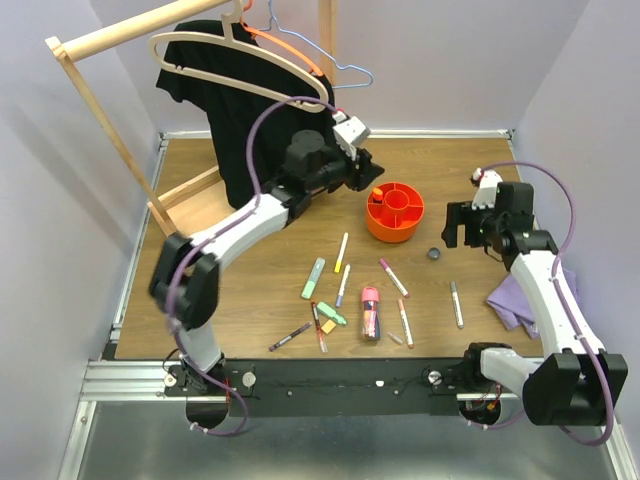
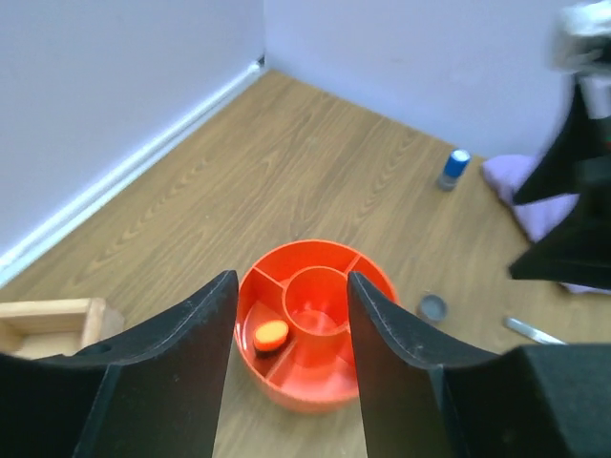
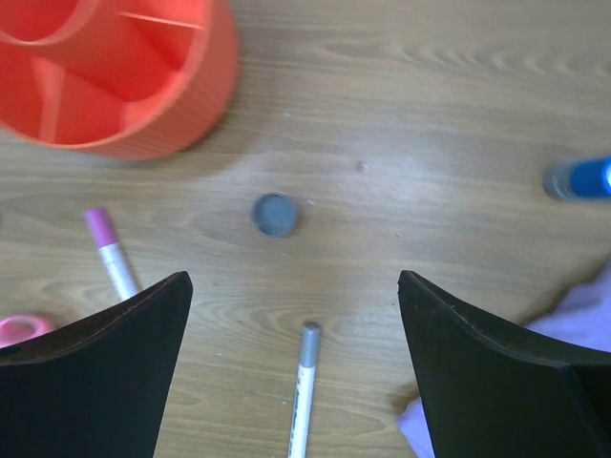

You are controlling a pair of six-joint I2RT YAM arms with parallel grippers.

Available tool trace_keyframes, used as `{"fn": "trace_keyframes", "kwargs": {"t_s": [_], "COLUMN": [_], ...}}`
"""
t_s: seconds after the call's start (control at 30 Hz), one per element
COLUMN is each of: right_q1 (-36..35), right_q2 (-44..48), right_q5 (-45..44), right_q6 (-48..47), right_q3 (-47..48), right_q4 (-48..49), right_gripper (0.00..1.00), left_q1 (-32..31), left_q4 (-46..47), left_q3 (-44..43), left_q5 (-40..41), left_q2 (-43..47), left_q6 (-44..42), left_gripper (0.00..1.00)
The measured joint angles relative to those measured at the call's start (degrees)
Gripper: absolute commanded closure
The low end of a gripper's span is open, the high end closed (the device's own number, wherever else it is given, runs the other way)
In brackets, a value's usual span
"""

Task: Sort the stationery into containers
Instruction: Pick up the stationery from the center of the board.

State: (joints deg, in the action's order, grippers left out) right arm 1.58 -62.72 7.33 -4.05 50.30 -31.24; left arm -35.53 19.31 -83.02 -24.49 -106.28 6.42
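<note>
The round orange organiser [image 1: 394, 212] stands at mid-table, with one orange-capped highlighter [image 2: 271, 334] upright in a left compartment. My left gripper [image 2: 291, 281] hovers above it, open, with nothing between the fingers; from above, the left gripper [image 1: 362, 172] sits just up-left of the organiser. My right gripper [image 1: 460, 225] hangs open to the organiser's right, over bare wood. A white pen with a grey cap [image 3: 305, 391] lies just below the right gripper [image 3: 294, 281]. Several pens and highlighters lie loose in front: a green highlighter [image 1: 313, 278], a pink marker [image 1: 393, 277] and a stubby pink tube [image 1: 370, 312].
A small dark round cap [image 3: 276, 214] lies right of the organiser. A blue-capped item [image 3: 578, 178] stands near a crumpled purple cloth [image 1: 520, 295] at the right. A wooden rack [image 1: 100, 100] with hangers and a black shirt [image 1: 240, 100] fills the back left.
</note>
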Motion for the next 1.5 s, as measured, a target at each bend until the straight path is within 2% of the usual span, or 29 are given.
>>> {"fn": "trace_keyframes", "kwargs": {"t_s": [0.07, 0.13, 0.27, 0.33, 0.4, 0.5, 0.67, 0.8, 0.9, 1.2, 1.5], "right_q1": [0.0, -0.6, -4.3, -9.4, -14.8, -23.4, -36.0, -42.4, -46.2, -51.5, -53.0], "right_q2": [-0.7, -2.6, -7.2, -10.9, -13.6, -17.7, -30.1, -39.6, -43.8, -48.5, -56.1], "right_q5": [4.0, 9.0, 12.6, 14.3, 15.6, 16.1, 16.4, 15.8, 15.3, 14.5, 13.9], "right_q6": [-2.9, -7.4, -13.7, -19.6, -25.9, -36.2, -51.9, -62.1, -68.9, -85.9, -91.3], "right_q3": [2.2, 5.7, 11.4, 15.0, 17.4, 20.7, 30.1, 36.1, 36.7, 35.1, 38.3], "right_q4": [-1.2, -3.1, -5.0, -5.8, -6.0, -7.1, -9.8, -11.7, -12.0, -12.0, -13.5], "right_gripper": [0.00, 0.00, 0.00, 0.01, 0.10, 0.16, 0.30, 0.31, 0.30, 0.29, 0.30], "left_q1": [-0.1, -0.1, 0.5, 2.2, 4.9, 10.1, 17.2, 24.4, 27.2, 32.7, 34.6], "left_q4": [-4.0, -7.3, -16.2, -21.6, -26.5, -35.5, -45.9, -52.9, -57.0, -62.1, -62.6], "left_q3": [2.6, 5.6, 16.0, 20.0, 23.0, 27.6, 30.1, 29.9, 29.6, 29.4, 29.4], "left_q5": [0.6, 1.7, 5.9, 8.1, 10.5, 15.6, 20.1, 20.2, 20.2, 20.9, 20.9], "left_q2": [7.9, 15.3, 36.1, 45.1, 51.1, 58.8, 63.0, 64.2, 64.2, 68.0, 68.1], "left_q6": [-1.1, -2.5, -6.7, -8.8, -10.2, -11.6, -10.9, -8.4, -6.4, -3.8, -2.7], "left_gripper": [0.36, 0.25, 0.20, 0.18, 0.16, 0.12, 0.11, 0.10, 0.10, 0.10, 0.10]}}
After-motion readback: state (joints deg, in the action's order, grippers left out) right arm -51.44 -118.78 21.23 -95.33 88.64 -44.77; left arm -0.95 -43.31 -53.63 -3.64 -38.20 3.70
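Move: The teal highlighter lies about 38 cm to the right hand's left, 6 cm back and 15 cm below. On the table around it, the yellow marker is about 30 cm left and 1 cm ahead of that hand, the blue marker 30 cm left and 8 cm back, the green highlighter 33 cm left and 16 cm back. From the left hand, the teal highlighter is some 18 cm back, 13 cm left and 26 cm below. Right hand swings 36 cm left, sinks 12 over the teal highlighter, turning some 130 degrees counter-clockwise; left retreats. ##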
